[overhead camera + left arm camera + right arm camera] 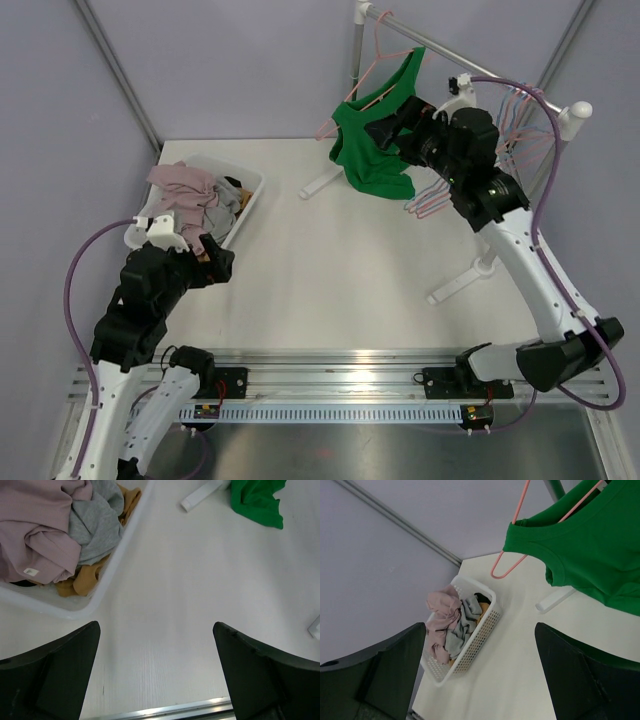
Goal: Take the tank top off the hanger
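A green tank top (365,150) hangs on a pink wire hanger (378,95) from the rail of a clothes rack (470,68) at the back. My right gripper (385,130) is raised right beside the top's upper right edge and stands open, holding nothing. In the right wrist view the tank top (600,555) and hanger (512,562) fill the upper right, above the open right gripper (480,630). My left gripper (215,262) hovers low at the near left, open and empty (156,625). The tank top's hem (257,500) shows far off.
A white perforated basket (250,190) with pink, grey and mustard clothes stands at the left, just beyond the left gripper. The rack's white feet (322,184) (462,278) rest on the table. Several pastel hangers (520,130) hang on the rail's right end.
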Motion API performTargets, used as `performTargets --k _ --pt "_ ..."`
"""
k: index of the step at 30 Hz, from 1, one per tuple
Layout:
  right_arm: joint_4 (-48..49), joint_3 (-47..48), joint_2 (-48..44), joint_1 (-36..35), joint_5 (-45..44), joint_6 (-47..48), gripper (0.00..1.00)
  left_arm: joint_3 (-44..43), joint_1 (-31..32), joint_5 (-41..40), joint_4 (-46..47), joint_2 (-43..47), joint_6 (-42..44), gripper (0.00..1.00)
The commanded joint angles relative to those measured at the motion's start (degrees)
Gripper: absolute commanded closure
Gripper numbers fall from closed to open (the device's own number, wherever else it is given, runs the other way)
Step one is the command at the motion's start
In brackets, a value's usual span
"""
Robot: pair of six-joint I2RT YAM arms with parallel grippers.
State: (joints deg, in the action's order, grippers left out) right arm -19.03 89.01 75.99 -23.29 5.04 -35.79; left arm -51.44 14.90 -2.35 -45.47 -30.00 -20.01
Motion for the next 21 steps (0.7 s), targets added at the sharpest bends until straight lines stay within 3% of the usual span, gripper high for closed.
performTargets --k 1,12,21 --pt "5.1 6.0 4.8 -3.3 -11.7 1.7 0.02 0.5 0.1 -1.9 5.8 1.3 -0.9 0.01" --pt "9.1 17.8 22.1 -4.7 -20.2 4.6 0.03 1.9 0.1 3.7 6.7 2.1 -0.4 0.01" --pt "4.6 38.4 39.9 -4.7 -25.9 9.5 0.06 2.2 0.1 8.0 7.5 2.2 0.5 0.01"
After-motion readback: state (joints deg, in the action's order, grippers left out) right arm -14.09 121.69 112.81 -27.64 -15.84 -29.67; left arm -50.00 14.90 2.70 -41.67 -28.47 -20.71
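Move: Ahead of the open right hand, about 27 cm out, 7 cm to its left and 6 cm lower, is the green tank top's left strap on the pink hanger. The tank top's middle hangs roughly 29 cm ahead, 2 cm right and 18 cm below the hand; the hanger's neck is some 29 cm ahead, 1 cm left and 8 cm above. Empty hangers hang about 19 cm to the hand's right and 3 cm ahead. From the left hand the strap is 43 cm ahead, 27 cm right and 10 cm up. Reaching quickly forward some 17 cm, with a lesser drift of about 5 cm to the left, the right hand closes in on the strap end of the pink hanger. On the way the wrist swings about 15 degrees clockwise, lining up the wide-open fingers with the hanger's left arm; no grip is taken yet. ##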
